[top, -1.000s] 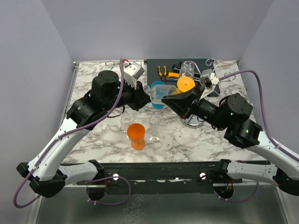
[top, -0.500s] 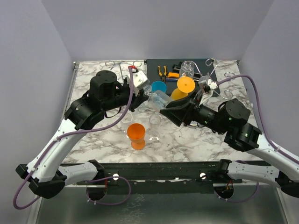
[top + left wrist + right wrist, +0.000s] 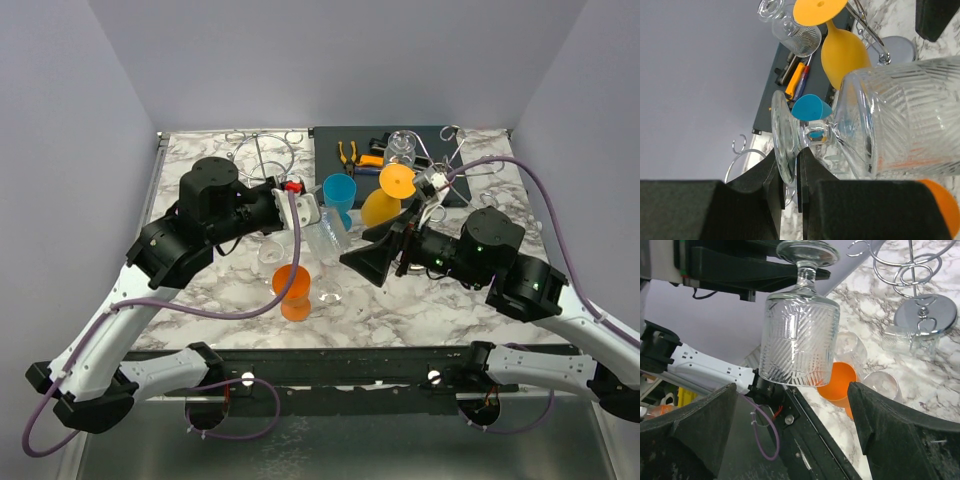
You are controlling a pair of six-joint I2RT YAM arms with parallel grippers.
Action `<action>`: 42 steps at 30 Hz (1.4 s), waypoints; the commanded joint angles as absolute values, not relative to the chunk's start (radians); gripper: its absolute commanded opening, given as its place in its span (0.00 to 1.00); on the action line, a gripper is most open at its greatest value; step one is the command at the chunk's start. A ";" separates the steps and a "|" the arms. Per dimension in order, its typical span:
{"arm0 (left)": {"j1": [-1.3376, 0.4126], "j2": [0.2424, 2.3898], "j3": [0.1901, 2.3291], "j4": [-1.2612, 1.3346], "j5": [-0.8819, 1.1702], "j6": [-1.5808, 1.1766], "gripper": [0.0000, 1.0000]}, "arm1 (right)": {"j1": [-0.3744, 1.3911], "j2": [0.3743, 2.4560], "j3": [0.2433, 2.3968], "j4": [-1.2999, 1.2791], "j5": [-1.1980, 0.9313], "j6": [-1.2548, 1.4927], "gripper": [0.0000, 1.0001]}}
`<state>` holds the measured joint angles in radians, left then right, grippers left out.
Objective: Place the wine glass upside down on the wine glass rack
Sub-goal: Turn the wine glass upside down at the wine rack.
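A clear ribbed wine glass [image 3: 329,233] hangs in the air over the table's middle. My left gripper [image 3: 304,209] is shut on it, with the round foot [image 3: 782,139] pinched between the black fingers [image 3: 812,172]. In the right wrist view the wine glass [image 3: 799,340] shows foot up and rim down. My right gripper [image 3: 365,251] stands wide open just right of the bowl, touching nothing. One wire wine glass rack [image 3: 263,150] stands at the back left and another [image 3: 452,152] at the back right. The right one carries an orange glass [image 3: 396,181] and a clear one [image 3: 401,147].
On the marble below the held glass stand an orange cup [image 3: 292,284] and several clear glasses [image 3: 331,294]. A blue cup [image 3: 339,190] stands just behind. A black mat [image 3: 365,148] with pliers lies at the back. The left rack's round metal base [image 3: 925,315] shows in the right wrist view.
My right gripper has opened, let go of the glass's bowl and drawn back toward the near side. The left arm has carried the glass left and nearer, alone.
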<state>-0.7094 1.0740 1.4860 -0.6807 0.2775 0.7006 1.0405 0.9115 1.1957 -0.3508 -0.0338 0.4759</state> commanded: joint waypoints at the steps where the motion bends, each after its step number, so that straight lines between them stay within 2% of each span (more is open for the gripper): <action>1: -0.716 1.025 1.461 -0.638 0.347 0.890 0.00 | 1.037 0.915 1.224 -0.407 -0.006 0.461 1.00; 17: -0.717 1.001 1.466 -0.618 0.394 0.998 0.00 | 1.037 1.036 1.123 -0.095 -0.039 0.392 1.00; 29: -0.717 0.985 1.444 -0.595 0.403 1.039 0.00 | 1.038 1.090 1.089 -0.011 -0.113 0.428 0.98; 33: -0.718 0.974 1.426 -0.582 0.415 1.068 0.00 | 1.037 1.093 1.085 -0.009 -0.121 0.436 0.88; 37: -0.717 0.962 1.411 -0.549 0.430 1.099 0.00 | 1.037 1.097 1.073 -0.009 -0.124 0.447 0.70; 39: -0.718 0.956 1.403 -0.528 0.439 1.117 0.00 | 1.037 1.094 1.063 -0.009 -0.110 0.453 0.58; 42: -0.719 0.944 1.384 -0.497 0.459 1.143 0.00 | 1.037 1.086 1.046 -0.009 -0.082 0.452 0.34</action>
<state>-0.7136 0.9878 1.3968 -0.6243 0.3737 1.0882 1.0393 1.0882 1.0779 -0.0227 -0.1089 0.4458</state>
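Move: The left hand pinches the wine glass at its foot end; the bowl hangs slantwise about 6 cm back from that hand, 3 cm to its right and 5 cm below. From the open right hand the bowl is some 6 cm left, 2 cm ahead and 3 cm lower. The orange goblet stands roughly 14 cm left of the right hand, 2 cm ahead and 28 cm below; the hung yellow goblet is about 14 cm ahead, 4 cm right and 14 cm below. The right hand, fingers wide, reaches about 6 cm left while sinking 3 to 4 cm and easing slightly forward, until its fingers straddle the wine glass bowl, then closes about a third of the way onto its sides. Meanwhile the left hand keeps its pinch at the foot end and rolls its wrist some 20 degrees, swinging the mouth downward while drifting slightly back and up. ##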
